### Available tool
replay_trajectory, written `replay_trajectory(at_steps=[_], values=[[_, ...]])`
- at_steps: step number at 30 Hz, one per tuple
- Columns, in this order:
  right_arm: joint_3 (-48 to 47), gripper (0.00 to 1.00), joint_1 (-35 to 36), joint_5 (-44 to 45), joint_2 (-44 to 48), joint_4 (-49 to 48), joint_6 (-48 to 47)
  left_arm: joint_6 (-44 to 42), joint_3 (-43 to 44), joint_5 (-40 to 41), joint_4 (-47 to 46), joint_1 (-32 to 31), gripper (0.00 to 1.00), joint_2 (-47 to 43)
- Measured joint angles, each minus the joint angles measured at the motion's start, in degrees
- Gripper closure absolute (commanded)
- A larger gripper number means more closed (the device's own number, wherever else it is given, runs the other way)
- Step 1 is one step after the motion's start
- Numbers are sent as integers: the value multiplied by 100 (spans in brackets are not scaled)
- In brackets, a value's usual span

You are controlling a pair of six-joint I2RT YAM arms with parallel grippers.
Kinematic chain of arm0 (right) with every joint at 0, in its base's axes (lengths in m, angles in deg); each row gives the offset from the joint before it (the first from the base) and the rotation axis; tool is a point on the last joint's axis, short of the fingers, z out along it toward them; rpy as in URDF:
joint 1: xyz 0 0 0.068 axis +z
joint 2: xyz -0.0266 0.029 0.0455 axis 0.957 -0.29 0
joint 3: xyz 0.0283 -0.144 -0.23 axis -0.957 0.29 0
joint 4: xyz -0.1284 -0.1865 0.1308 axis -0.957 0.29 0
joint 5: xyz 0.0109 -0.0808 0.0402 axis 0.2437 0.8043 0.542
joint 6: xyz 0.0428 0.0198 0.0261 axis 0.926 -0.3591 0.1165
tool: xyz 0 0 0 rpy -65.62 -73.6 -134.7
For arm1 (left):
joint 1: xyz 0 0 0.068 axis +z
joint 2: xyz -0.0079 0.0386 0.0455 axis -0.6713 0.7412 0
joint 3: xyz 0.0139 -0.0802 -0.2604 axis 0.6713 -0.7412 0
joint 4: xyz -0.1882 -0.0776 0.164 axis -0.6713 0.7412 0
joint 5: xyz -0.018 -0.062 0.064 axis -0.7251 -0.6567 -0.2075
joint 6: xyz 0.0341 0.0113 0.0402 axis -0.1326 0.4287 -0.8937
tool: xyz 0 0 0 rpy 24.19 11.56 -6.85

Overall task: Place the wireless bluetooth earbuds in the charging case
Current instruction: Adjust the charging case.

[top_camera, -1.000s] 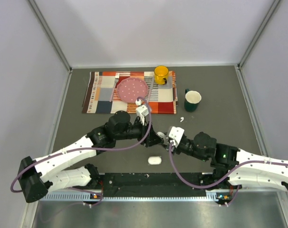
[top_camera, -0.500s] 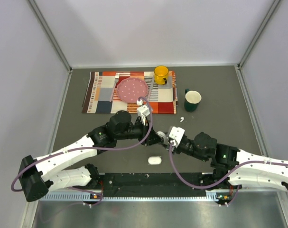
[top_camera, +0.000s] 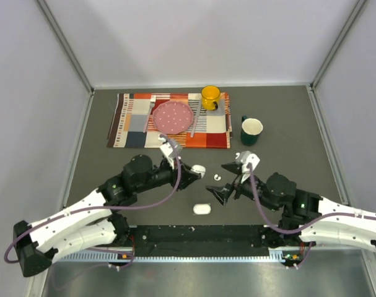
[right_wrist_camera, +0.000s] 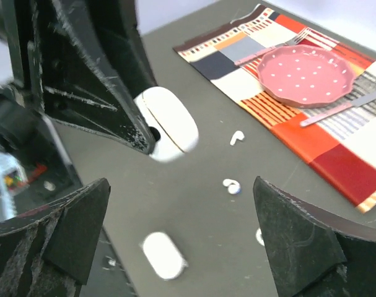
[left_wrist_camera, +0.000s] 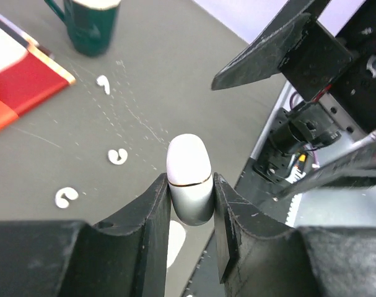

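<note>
My left gripper (left_wrist_camera: 191, 187) is shut on a small white charging case (left_wrist_camera: 188, 175), held off the table with its rounded lid end past the fingertips; the lid seam shows closed. In the top view that case (top_camera: 199, 168) hangs between both arms. My right gripper (top_camera: 224, 181) stands wide open just right of it, with nothing between its fingers (right_wrist_camera: 299, 241). Loose white earbuds lie on the dark table: one (top_camera: 216, 177) by the right gripper, another (top_camera: 237, 154) further back, and three in the left wrist view (left_wrist_camera: 103, 83) (left_wrist_camera: 118, 156) (left_wrist_camera: 66, 197). A second white case (top_camera: 202, 209) lies flat near the front.
A patterned placemat (top_camera: 129, 120) at the back carries a pink plate (top_camera: 172, 116), cutlery and a yellow mug (top_camera: 210, 96). A dark green mug (top_camera: 251, 131) stands to the mat's right. The black rail (top_camera: 200, 235) runs along the near edge.
The left gripper shut on the case and drew back left with it. The right gripper opened wide, so the arms no longer meet.
</note>
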Motion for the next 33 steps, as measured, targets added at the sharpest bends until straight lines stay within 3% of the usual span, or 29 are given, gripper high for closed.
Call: replay_trajectory(at_steps=[5,11,15,22,29,33], values=[[-4,1,0,140,446,-4,1215,-645,-855,450,-697,0,100,-1115],[-492,1,-111,374,299,413,2636,-1443,-1663,590,-1626,0,100,-1967],[-929,1,-802,-7,59,610,3639,-1991,-1853,538,-2096,0,100,-2293],[-1733,1,-2177,-1755,-905,684,4531,-2627,-1733,483,-2699,0,100,-2111],[-1971,1,-2267,-2953,-1674,422,5337,-2931,-1725,417,-3215,0,100,-1611],[-1753,2,-2269,-3309,-1882,-313,6019,-2990,-1722,402,-3416,0,100,-1416]])
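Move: The right hand, wide open, has the charging case about 5 cm to its left, 2 cm ahead and roughly 1 cm lower. On the table some 19 cm below it lie the near right earbud about 7 cm ahead and 1 cm right, the near left earbud 8 cm ahead and 7 cm left, and the white oval box 5 cm back and 4 cm left. From the left hand, which already pinches the case, the case's middle is 1 cm ahead and 2 cm right, level with it; the right gripper is 7 cm right, 2 cm back and about 1 cm higher. The left hand keeps its pinch on the charging case and carries it up about 7 cm and to the left, easing back a little to the right at the end, while rolling it some 45 degrees so that its forward side tips up. The right hand, fingers staying wide open, first rises beside the case and swings forward, then goes left towards the case while easing slightly back, rolling about 60 degrees so its jaws come at the case from a new angle, without closing on it. ##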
